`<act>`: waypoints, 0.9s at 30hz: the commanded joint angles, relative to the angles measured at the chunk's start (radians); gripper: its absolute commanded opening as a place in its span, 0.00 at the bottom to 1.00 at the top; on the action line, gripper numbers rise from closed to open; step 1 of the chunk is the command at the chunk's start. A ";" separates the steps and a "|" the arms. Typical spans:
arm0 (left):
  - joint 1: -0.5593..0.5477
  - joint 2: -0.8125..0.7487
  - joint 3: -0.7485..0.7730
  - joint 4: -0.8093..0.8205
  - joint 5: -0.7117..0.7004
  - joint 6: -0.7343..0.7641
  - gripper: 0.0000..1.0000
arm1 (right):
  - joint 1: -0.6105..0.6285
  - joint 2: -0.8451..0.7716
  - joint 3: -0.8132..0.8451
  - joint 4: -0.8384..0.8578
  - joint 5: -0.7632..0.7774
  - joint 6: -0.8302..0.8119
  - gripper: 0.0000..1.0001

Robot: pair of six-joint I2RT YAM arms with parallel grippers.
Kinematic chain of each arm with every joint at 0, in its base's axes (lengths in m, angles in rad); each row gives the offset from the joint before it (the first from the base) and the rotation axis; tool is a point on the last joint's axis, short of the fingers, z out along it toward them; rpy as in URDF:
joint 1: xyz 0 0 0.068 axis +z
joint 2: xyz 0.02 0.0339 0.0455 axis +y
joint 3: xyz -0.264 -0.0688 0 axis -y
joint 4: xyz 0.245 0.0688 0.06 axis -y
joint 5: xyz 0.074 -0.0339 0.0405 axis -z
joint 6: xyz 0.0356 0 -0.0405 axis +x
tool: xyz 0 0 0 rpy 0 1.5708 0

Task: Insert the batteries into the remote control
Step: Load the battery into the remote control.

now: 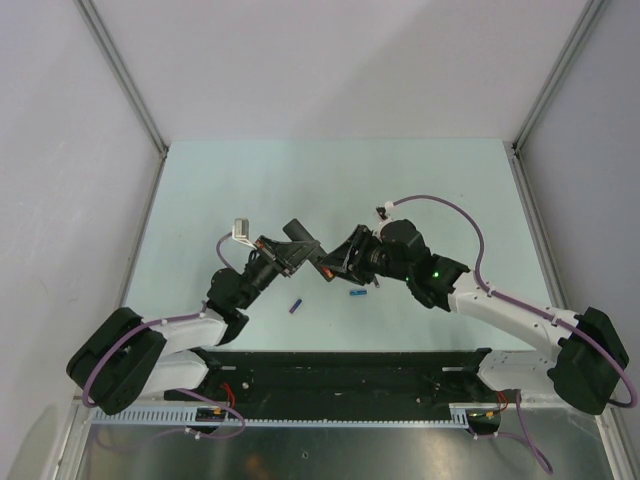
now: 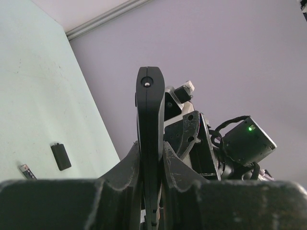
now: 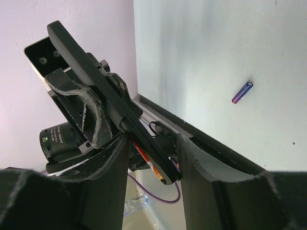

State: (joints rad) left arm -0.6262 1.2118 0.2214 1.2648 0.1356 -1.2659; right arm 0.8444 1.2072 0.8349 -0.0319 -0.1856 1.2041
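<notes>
The black remote control [image 1: 303, 243] is held up off the table between the two arms. My left gripper [image 2: 150, 146] is shut on it, and it stands edge-on as the remote control [image 2: 150, 105] between the fingers. In the right wrist view the remote control [image 3: 91, 72] runs diagonally, with an orange-red battery [image 3: 143, 152] lying in its recess. My right gripper [image 3: 153, 139] straddles the remote's lower end, jaws partly apart with gaps showing. My right gripper [image 1: 335, 262] meets my left gripper [image 1: 290, 255] at the table's middle.
Loose on the table lie a blue battery [image 1: 357, 293] and a blue-purple battery [image 1: 295, 305], the latter also in the right wrist view as a purple battery [image 3: 242, 92]. A small black cover [image 2: 61, 156] and a grey battery [image 2: 27, 171] lie in the left wrist view.
</notes>
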 commanded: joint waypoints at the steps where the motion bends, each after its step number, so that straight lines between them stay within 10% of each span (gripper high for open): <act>1: 0.000 -0.031 0.030 0.176 -0.024 -0.001 0.00 | 0.021 0.002 0.013 -0.065 0.008 -0.031 0.43; 12: 0.002 -0.015 -0.007 0.176 0.001 -0.013 0.00 | 0.008 -0.061 0.026 -0.051 -0.018 -0.073 0.77; 27: 0.114 0.238 0.111 0.257 0.509 -0.259 0.00 | -0.031 -0.153 0.047 -0.180 -0.143 -0.382 0.77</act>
State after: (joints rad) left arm -0.5163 1.4246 0.2871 1.3132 0.4812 -1.4471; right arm 0.8078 1.0615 0.8429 -0.2047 -0.2607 0.9268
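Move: The right hand already has the remote's battery end between its fingertips, with the red battery lying in the bay about 1 cm to its left and level with it. On the table some 20 cm below, the blue battery is about 7 cm to its right and 2 cm back, the grey one 12 cm right and barely ahead, and the purple one 9 cm left and 5 cm back. From the left hand, which grips the remote, that battery end is about 5 cm right, 2 cm back and 3 cm lower. The right fingers let go of the remote's battery end, spreading well open, and the hand comes free, going about 3.5 cm right with some 2 cm back and a little up, its fingertips tipping upward. The left hand keeps its grip; late on it lowers the remote about 3 cm, drifts 2 cm right and turns it some 15 degrees clockwise, tipping downward. ##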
